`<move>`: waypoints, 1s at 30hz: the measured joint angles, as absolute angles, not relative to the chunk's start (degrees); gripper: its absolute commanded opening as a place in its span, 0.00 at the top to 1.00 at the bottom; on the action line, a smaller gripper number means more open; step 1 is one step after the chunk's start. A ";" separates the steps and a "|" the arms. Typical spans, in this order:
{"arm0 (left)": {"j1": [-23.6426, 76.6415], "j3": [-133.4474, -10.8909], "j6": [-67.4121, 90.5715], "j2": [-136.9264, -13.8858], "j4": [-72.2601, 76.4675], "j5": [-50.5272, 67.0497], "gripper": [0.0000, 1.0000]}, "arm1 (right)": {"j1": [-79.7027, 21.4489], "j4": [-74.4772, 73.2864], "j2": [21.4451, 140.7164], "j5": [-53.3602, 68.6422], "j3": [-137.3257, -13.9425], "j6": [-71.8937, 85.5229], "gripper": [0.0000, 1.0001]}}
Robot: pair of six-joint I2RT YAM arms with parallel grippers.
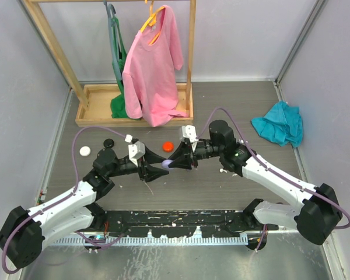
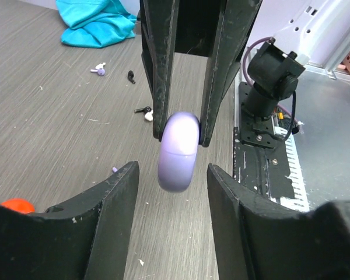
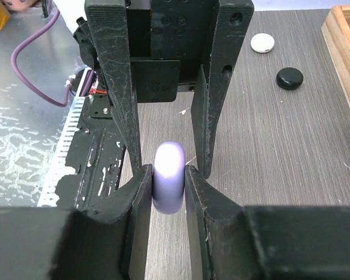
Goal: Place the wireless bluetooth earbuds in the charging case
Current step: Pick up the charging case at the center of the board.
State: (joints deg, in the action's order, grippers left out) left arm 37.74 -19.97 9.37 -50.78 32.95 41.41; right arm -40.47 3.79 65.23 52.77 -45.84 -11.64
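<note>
A lilac round charging case [image 3: 168, 175] hangs on edge above the table, with my right gripper [image 1: 175, 161] shut on its flat sides. In the left wrist view the case [image 2: 178, 153] shows a closed seam. My left gripper [image 2: 172, 175] faces it from the other side, open, one jaw on each side of the case with a gap to both. Several earbuds lie loose on the table beyond: a lilac-and-white one [image 2: 98, 70], a dark one [image 2: 130, 76] and a dark-and-white pair [image 2: 146, 111].
A red round case [image 1: 168, 146], a black case [image 1: 108, 142] and a white case [image 1: 84, 151] lie on the table. A wooden rack [image 1: 99, 111] with a pink shirt [image 1: 154, 64] stands at the back. A teal cloth [image 1: 278, 122] lies at the right.
</note>
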 measured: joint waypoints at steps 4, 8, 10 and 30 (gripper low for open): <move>37.74 -20.23 9.85 -50.78 33.23 42.72 0.54 | -41.19 2.87 65.23 52.62 -45.87 -13.45 0.99; 37.74 -20.36 9.91 -51.16 33.32 43.72 0.57 | -41.63 1.80 65.23 52.51 -45.87 -14.68 0.99; 37.74 -20.36 9.93 -51.27 33.32 44.16 0.58 | -41.91 1.23 65.23 52.27 -45.87 -15.07 0.99; 37.58 -20.40 9.32 -51.96 33.01 45.39 0.92 | -42.92 0.16 64.73 50.61 -46.74 -16.45 0.99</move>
State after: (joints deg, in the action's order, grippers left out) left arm 37.58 -20.40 9.32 -51.96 33.01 45.39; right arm -42.92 0.16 64.73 50.61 -46.74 -16.45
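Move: The purple charging case, upright in the right fingers, sits between the open left fingertips, about 2 cm to the right of the left hand's point and level with it. From the right hand's point the case is about 1 cm to the left. On the board some 18 cm below the left hand, the orange case lies about 11 cm ahead and 0 cm sideways, while a purple earbud lies roughly 3 cm ahead and 9 cm to the right. Easing back only about 1 cm, with a few degrees of clockwise turn, the left hand steadily closes its wide-open fingers around the free end of the charging case and ends pinching its two sides. The right hand keeps its grip, drifts back about 1 cm as well, and edges the case slightly into the left fingers. ##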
